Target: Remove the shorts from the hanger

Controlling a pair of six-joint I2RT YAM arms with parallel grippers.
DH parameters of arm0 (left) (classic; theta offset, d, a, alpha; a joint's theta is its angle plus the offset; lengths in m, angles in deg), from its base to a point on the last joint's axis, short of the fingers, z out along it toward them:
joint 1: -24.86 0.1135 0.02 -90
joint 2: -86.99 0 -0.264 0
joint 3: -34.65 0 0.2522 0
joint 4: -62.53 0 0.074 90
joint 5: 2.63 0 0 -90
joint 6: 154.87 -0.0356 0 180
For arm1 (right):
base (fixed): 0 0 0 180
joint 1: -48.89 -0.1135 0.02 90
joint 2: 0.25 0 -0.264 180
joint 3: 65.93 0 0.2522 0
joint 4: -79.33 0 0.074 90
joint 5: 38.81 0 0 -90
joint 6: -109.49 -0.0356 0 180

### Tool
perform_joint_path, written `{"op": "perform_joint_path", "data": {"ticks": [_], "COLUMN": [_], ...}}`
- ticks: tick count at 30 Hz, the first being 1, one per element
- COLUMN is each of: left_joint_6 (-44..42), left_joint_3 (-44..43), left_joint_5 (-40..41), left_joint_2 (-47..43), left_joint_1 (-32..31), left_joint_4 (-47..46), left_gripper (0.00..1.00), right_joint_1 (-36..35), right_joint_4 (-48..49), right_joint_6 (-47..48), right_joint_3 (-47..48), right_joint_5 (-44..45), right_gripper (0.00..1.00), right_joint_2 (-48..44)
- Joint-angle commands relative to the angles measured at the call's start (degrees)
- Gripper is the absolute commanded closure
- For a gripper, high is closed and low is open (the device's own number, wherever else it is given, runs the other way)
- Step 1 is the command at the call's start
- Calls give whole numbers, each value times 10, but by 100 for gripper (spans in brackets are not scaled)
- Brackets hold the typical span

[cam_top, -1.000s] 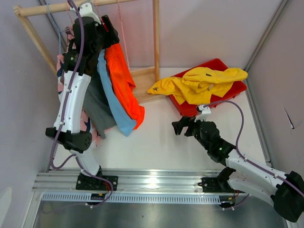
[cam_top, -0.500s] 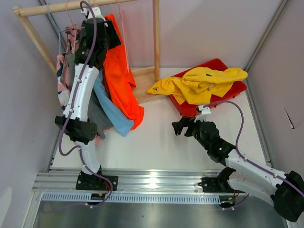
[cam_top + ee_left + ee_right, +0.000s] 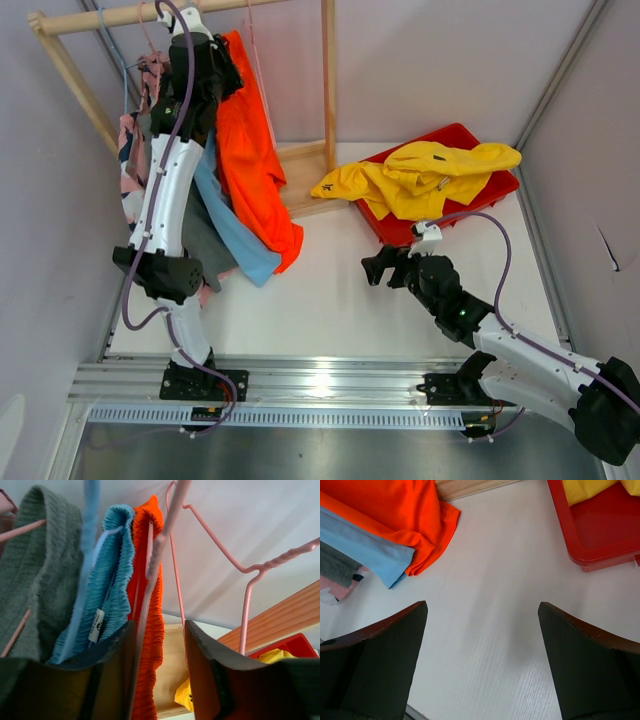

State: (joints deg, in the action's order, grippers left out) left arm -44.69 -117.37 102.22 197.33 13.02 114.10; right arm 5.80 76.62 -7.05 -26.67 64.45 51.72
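Several shorts hang from the wooden rack (image 3: 328, 80). The orange shorts (image 3: 255, 160) are on a pink hanger (image 3: 159, 550), with blue shorts (image 3: 235, 225) and grey shorts (image 3: 205, 235) to their left. My left gripper (image 3: 215, 60) is raised to the rail. In its wrist view the gripper (image 3: 158, 627) straddles the orange waistband (image 3: 150, 580) and the hanger wire. The cloth lies against the left finger (image 3: 115, 655), and a gap shows before the right finger. My right gripper (image 3: 378, 268) hovers wide open and empty over the table (image 3: 481, 605).
A red bin (image 3: 395, 228) at the back right holds a yellow garment (image 3: 430, 175). Pink patterned shorts (image 3: 128, 170) hang at the far left of the rack. A second pink hanger (image 3: 245, 610) hangs bare to the right of my left gripper. Walls close in on both sides.
My left arm has straightened and carried its gripper down and sideways to the orange shorts' waistband near the rail, and its jaws have narrowed. The right arm has not moved.
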Motion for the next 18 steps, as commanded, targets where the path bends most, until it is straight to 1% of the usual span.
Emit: {"op": "perform_joint_path", "data": {"ticks": [1,3,4,6,7,9,11,12,15,18], "left_joint_6": [3,5,6,6,7,7,3,0,5,10], "left_joint_3": [-25,-25,-25,-25,-25,-26,-27,-28,-64,-90], "left_joint_5": [0,-2,-1,0,0,-3,-12,-31,-57,-63], "left_joint_2": [-30,-27,-26,-24,-24,-24,-25,-23,-23,-35], "left_joint_1": [11,12,12,13,13,14,14,14,13,13], "left_joint_4": [-20,-17,-17,-16,-17,-19,-25,-27,-25,-30], "left_gripper": [60,64,73,79,90,98,100,100,100,100], "right_joint_1": [-3,-4,-4,-3,-3,-3,-3,-3,-3,-4], "right_joint_4": [19,19,19,19,20,20,20,20,23,27], "right_joint_6": [-1,-2,-2,-3,-3,-3,-3,-3,-2,2], "right_joint_3": [1,2,1,1,0,0,-1,-1,-2,-2], "right_joint_5": [10,10,11,11,12,12,11,12,10,3], "right_gripper": [1,1,1,1,1,1,1,1,1,1], "right_joint_2": [-1,-1,-1,-1,0,-1,-1,-1,-1,-3]}}
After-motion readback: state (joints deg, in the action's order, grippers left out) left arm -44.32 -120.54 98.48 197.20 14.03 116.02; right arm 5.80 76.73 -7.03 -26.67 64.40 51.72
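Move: The near shoulder of the orange shorts' pink hanger, just below its twisted neck, stands between the left hand's half-open fingers, roughly 1 cm left of centre. The orange shorts hang about 4 cm ahead and 17 cm below. The light-blue hanger is some 5 cm left and 1 cm nearer the base; the empty pink hanger is about 7 cm right, level with the hand. From the right hand, that hanger shoulder lies some 28 cm ahead, 30 cm left and 28 cm higher. Sidling barely 1 cm left, the left hand shuts its half-open fingers fully and pinches the pink wire of the orange shorts' hanger just below the neck. It holds there briefly, then starts to lift, about 1.5 cm up and nearly 1 cm back towards the base, easing back to the right, with hardly any wrist turn. ##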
